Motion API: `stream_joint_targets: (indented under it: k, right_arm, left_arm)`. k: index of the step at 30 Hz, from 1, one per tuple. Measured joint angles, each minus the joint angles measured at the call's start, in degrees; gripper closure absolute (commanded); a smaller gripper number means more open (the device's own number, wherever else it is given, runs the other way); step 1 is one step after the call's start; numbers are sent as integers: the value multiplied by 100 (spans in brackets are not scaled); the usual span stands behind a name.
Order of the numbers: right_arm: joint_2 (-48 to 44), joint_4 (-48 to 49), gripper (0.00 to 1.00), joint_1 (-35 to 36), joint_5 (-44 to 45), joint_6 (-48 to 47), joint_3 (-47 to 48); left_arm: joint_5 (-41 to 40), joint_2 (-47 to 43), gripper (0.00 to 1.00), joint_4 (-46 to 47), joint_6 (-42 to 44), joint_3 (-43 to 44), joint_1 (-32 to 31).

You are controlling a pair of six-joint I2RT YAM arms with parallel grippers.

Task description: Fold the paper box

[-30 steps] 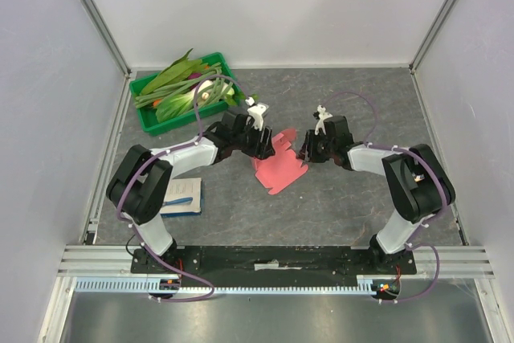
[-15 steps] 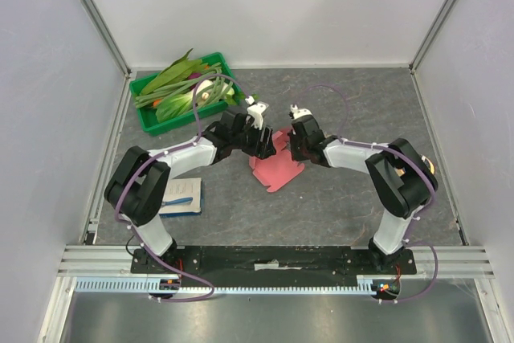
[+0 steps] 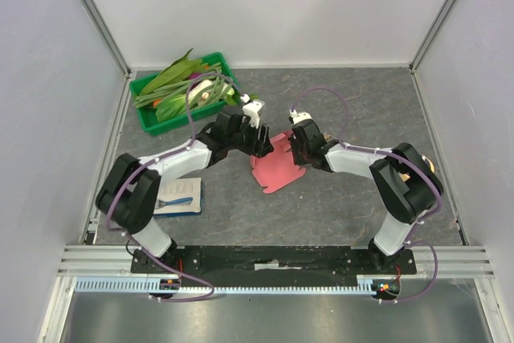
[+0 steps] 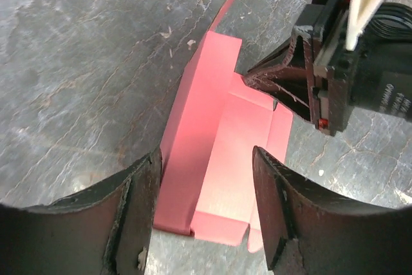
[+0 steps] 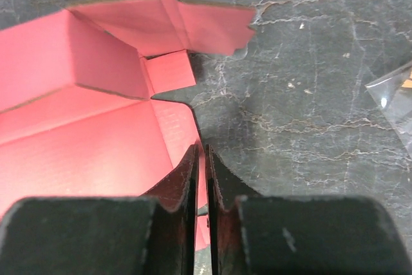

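The pink-red paper box (image 3: 275, 169) lies partly folded on the dark table between both arms, its side panels raised. In the right wrist view the box (image 5: 84, 140) fills the left half, and my right gripper (image 5: 206, 149) is shut on the thin edge of its right panel. My right gripper (image 3: 299, 150) sits at the box's right side. Over the box's left end my left gripper (image 3: 261, 144) hovers open. In the left wrist view the box (image 4: 212, 127) lies between and beyond its open fingers (image 4: 145, 185), touching neither, with the right gripper (image 4: 283, 75) pinching the far panel.
A green tray (image 3: 150, 124) of leafy vegetables stands at the back left. A white-and-blue booklet (image 3: 181, 196) lies beside the left arm's base. A bit of clear plastic (image 5: 396, 94) lies on the table right of the box.
My right gripper moved left to the box's right panel and closed on its edge. The left gripper stayed open over the box, shifting slightly.
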Motion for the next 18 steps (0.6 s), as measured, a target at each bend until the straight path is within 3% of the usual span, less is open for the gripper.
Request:
stream_joint_targets:
  k: [4, 10, 13, 14, 18]
  right_arm:
    - [-24, -66, 83, -24, -317, 28, 0]
    - [-332, 111, 72, -363, -1364, 466, -278]
    - [-603, 470, 67, -894, -2280, 885, -675]
    - [-682, 511, 61, -1071, -2465, 977, -765]
    - [-1001, 328, 56, -1480, -2415, 815, -831]
  left_arm:
    - [-481, -828, 54, 2, -105, -435, -37]
    - [-990, -2155, 73, 55, -330, -772, -376]
    - [-1071, -2302, 82, 170, -448, -901, -673]
    - [-1099, -2262, 83, 184, -487, -962, -791]
    - [-1279, -1738, 92, 306, -605, -1117, -1381]
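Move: Nearly straight below the open left hand is the paper box; the middle of its near flap lies about 5 cm back, 6 to the right and 8 lower, and its raised wall some 4 cm ahead, 2 to the right and 6 lower. The right hand's shut fingertips are right at the box's right side flap, about 1 cm to its right; a small parts bag lies about 8 cm ahead and 7 to the right of that hand. Rising about 10 cm off the raised wall, the left hand draws back some 8 cm in all, closing nearly shut and sinking about 5 cm again over the near flap. The right fingertips, at the right side flap, first nudge back and left about 2 cm, then come free, moving right and up about 3 cm as the hand rolls some 25 degrees, left side up, and the fingers part. ##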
